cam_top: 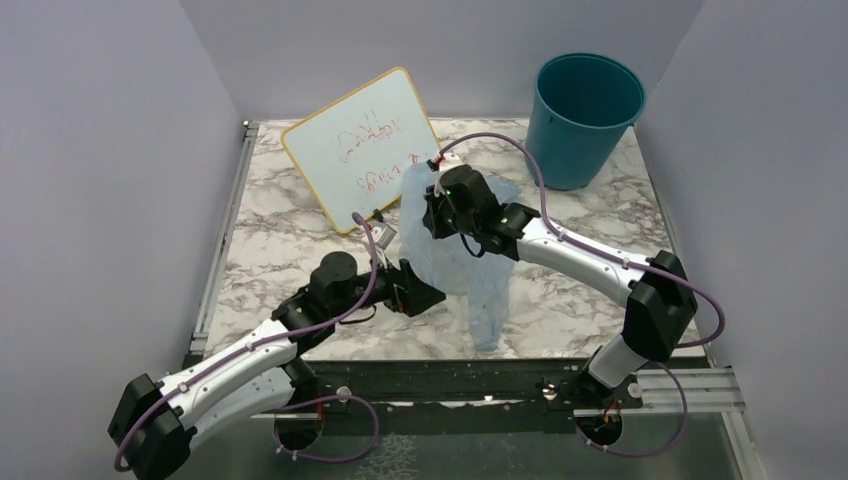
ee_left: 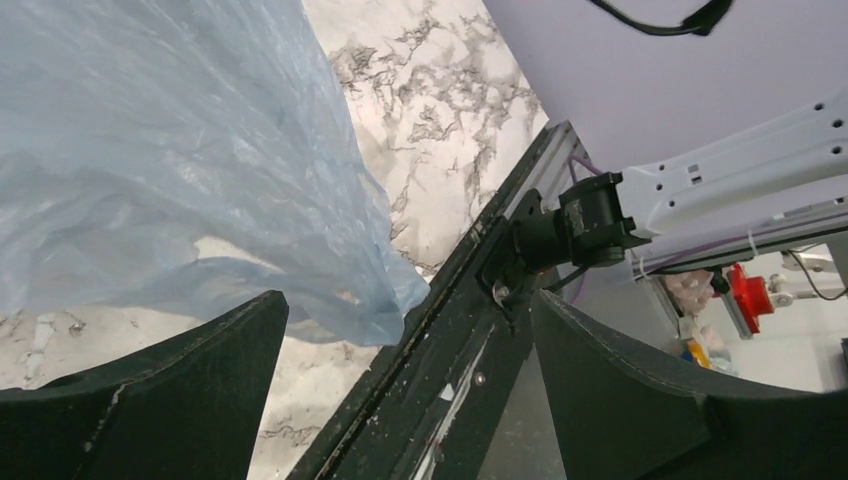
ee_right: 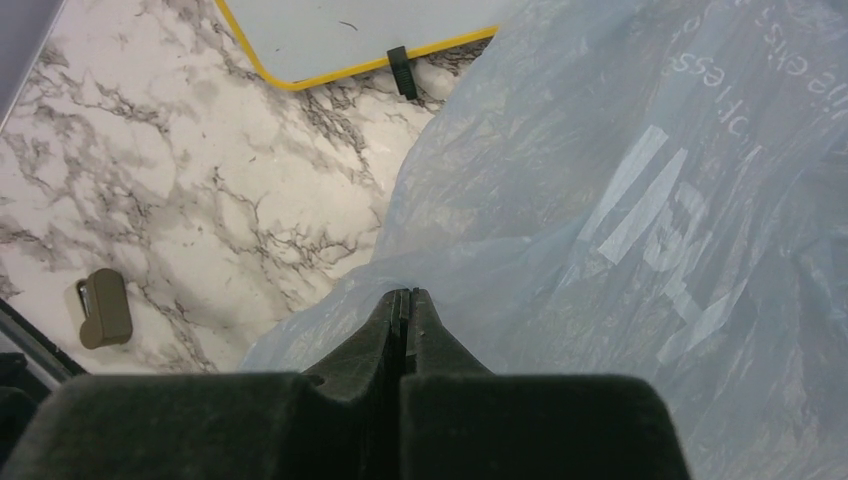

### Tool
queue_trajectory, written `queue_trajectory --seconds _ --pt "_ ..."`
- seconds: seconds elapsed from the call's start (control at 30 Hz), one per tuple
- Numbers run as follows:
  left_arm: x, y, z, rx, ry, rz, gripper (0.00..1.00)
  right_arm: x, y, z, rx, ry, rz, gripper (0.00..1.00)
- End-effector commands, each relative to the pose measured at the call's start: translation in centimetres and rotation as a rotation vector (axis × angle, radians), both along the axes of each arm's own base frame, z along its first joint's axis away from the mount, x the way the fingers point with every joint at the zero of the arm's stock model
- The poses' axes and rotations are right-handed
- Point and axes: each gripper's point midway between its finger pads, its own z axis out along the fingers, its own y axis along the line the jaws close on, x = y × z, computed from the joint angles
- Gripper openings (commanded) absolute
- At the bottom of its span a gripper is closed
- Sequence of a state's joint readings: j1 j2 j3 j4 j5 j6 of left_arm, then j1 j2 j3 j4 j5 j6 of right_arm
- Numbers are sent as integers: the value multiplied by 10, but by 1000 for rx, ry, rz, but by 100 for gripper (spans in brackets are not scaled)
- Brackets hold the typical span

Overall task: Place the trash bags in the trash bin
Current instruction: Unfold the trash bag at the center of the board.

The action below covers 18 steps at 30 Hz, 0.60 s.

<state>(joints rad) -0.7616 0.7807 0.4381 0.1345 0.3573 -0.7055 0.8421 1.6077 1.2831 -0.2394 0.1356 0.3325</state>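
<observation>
The trash bag [cam_top: 470, 270], a pale-blue see-through film, hangs over the middle of the marble table, its lower end reaching down near the front edge. My right gripper [ee_right: 403, 293] is shut on its upper edge, and the bag [ee_right: 600, 200] spreads out just beyond the fingertips. In the top view the right gripper [cam_top: 430, 205] is at the bag's top left. My left gripper [cam_top: 428, 297] is open beside the bag's left side. In the left wrist view nothing lies between the left gripper's [ee_left: 408, 300] fingers, and the bag [ee_left: 180, 150] hangs just ahead. The teal trash bin [cam_top: 583, 118] stands upright at the back right.
A yellow-framed whiteboard [cam_top: 362, 145] with red writing lies at the back left, close to the bag. A small olive clip-like piece [ee_right: 103, 307] lies on the marble. A black rail [cam_top: 450, 375] runs along the table's near edge. Grey walls enclose the three other sides.
</observation>
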Motion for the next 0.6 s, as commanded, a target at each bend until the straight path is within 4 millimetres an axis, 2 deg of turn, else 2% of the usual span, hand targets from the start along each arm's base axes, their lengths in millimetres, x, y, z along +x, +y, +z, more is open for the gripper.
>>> queue_trajectory --seconds 0.0,0.17,0.23,0.33,0.37,0.4,0.5,0.57 --pt "12 -12 4 -13 -62 72 92 -6 9 10 50 55 30 1" --pt "11 -23 -6 0 -80 54 88 -14 12 15 80 85 52 1" --pt "11 -26 -16 35 -86 52 83 -18 12 19 88 92 62 1" --pt "17 -27 -32 60 -89 92 82 -26 9 22 107 96 73 1" --pt "18 -30 -28 41 -105 95 82 -29 9 22 113 104 84 1" --pt "18 -32 -24 28 -125 96 78 -33 6 21 111 112 87 1" --pt "11 -41 -13 3 -159 49 52 -40 -2 16 117 129 71 1" --pt "-1 -43 -10 -22 -149 13 45 -41 -10 12 103 122 45 1"
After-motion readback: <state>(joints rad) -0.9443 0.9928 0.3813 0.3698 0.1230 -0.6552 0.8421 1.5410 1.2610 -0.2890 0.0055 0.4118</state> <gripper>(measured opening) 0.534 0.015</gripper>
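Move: The trash bag's loose near corner hangs just beyond the left hand's open fingertips, roughly 7 cm to the right, 4 cm back and 6 cm lower. The right fingers, pinching the bag higher up, are about 14 cm ahead of the left hand, 1 cm to its left and level with it. The whiteboard's middle is some 38 cm ahead, 19 cm left and 15 cm below. From the right hand the loose corner is about 18 cm back, 8 cm right and 6 cm lower. The left hand sinks about 4 cm and reaches some 3 cm to its right, rolling slightly, to bring the bag's loose near corner between its wide-open fingers, which then close to about half, mostly at the very end. Meanwhile the shut right fingers keep their pinch on the bag and draw it back about 3 cm towards the base, lifting by about a centimetre and turning less than 10 degrees. ##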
